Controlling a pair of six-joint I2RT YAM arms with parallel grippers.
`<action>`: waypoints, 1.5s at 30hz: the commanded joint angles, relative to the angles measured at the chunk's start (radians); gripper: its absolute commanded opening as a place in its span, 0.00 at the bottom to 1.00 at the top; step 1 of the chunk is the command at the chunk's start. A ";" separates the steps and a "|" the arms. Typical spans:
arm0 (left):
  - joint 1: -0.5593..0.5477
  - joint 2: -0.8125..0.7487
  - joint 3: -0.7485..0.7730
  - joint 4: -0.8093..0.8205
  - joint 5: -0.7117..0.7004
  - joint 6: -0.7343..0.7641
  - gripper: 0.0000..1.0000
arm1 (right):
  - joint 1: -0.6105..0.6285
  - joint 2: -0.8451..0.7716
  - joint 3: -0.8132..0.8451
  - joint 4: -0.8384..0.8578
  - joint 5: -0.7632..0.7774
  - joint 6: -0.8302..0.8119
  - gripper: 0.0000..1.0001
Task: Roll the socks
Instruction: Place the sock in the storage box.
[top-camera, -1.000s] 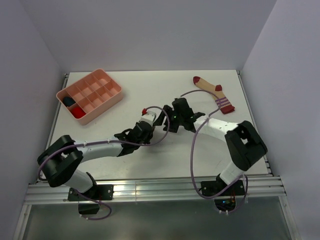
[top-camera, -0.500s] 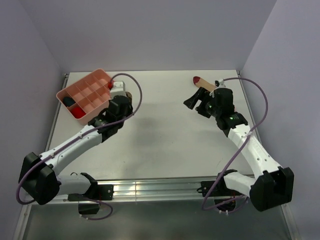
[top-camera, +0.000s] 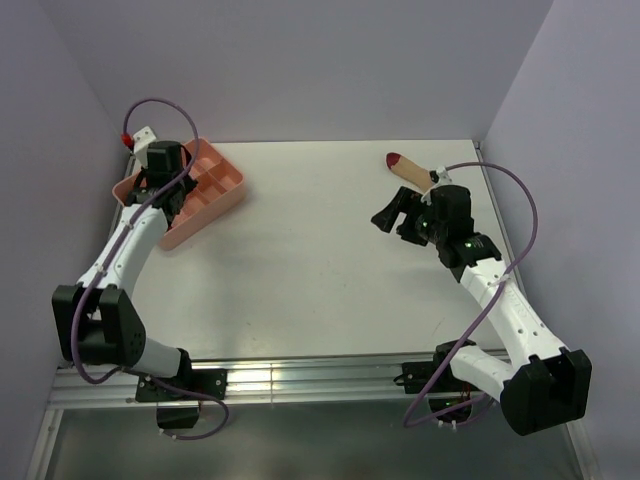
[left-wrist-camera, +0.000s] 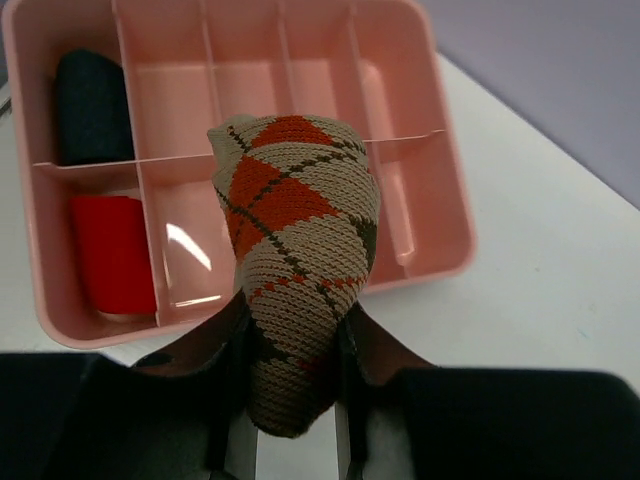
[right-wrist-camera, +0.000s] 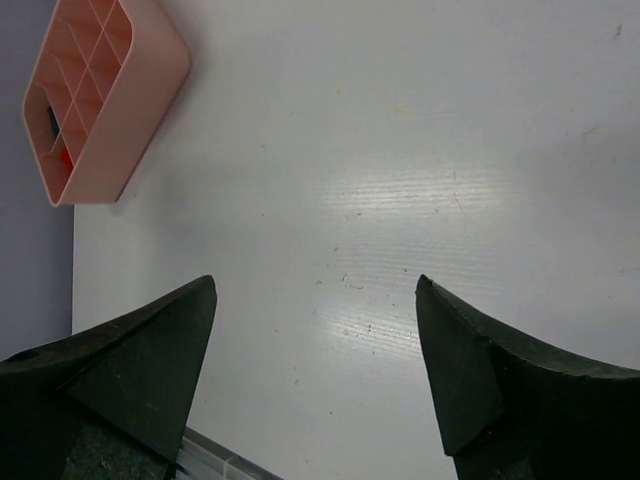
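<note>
My left gripper (left-wrist-camera: 290, 330) is shut on the rolled argyle sock (left-wrist-camera: 295, 250), brown, orange and tan, and holds it above the pink compartment tray (left-wrist-camera: 440, 180). In the top view the left gripper (top-camera: 163, 185) hangs over the tray (top-camera: 225, 190) at the back left; the sock is hidden there. My right gripper (right-wrist-camera: 315, 285) is open and empty above bare table. In the top view the right gripper (top-camera: 392, 215) sits at the right, and my arm covers most of the tan sock, of which the dark red toe (top-camera: 398, 160) and part of the tan foot show.
The tray holds a plain dark bundle (left-wrist-camera: 92, 105) and a plain red bundle (left-wrist-camera: 110, 250) in its left compartments. The tray also shows in the right wrist view (right-wrist-camera: 110, 90). Walls close the table on the left, back and right.
My left arm has swung left and back with the argyle sock, from the table's middle to over the tray. My right arm moved right to the tan sock and now covers most of it.
</note>
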 joint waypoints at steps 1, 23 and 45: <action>0.070 0.058 0.079 -0.077 0.113 -0.038 0.00 | -0.009 -0.017 -0.009 0.005 -0.027 -0.028 0.87; 0.349 0.380 0.401 -0.215 0.359 0.051 0.00 | -0.007 -0.003 -0.080 0.037 -0.127 -0.046 0.86; 0.426 0.658 0.580 -0.259 0.428 0.074 0.00 | -0.006 0.063 -0.095 0.064 -0.153 -0.046 0.84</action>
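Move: The left hand holds the rolled argyle sock; the empty compartment it is bound for lies about 10 cm ahead, 13 cm to its left and some 18 cm below. Beside that compartment, the navy sock lies about 6 cm farther left and 4 cm nearer the base, the red sock roughly 9 cm nearer the base, both at about the same height. From the right hand the compartment is roughly 22 cm ahead, 58 cm left and 16 cm below. Leftward and downward first, then forward and left nearly level, and last almost straight down, the left hand brings the argyle sock some 13 cm left, 13 cm down and 7 cm forward to the compartment beside the navy sock. Its fingers tip about 20 degrees steeper and keep their grip. The right hand, open and empty, sinks about 5 cm, drifting slightly back and left. ##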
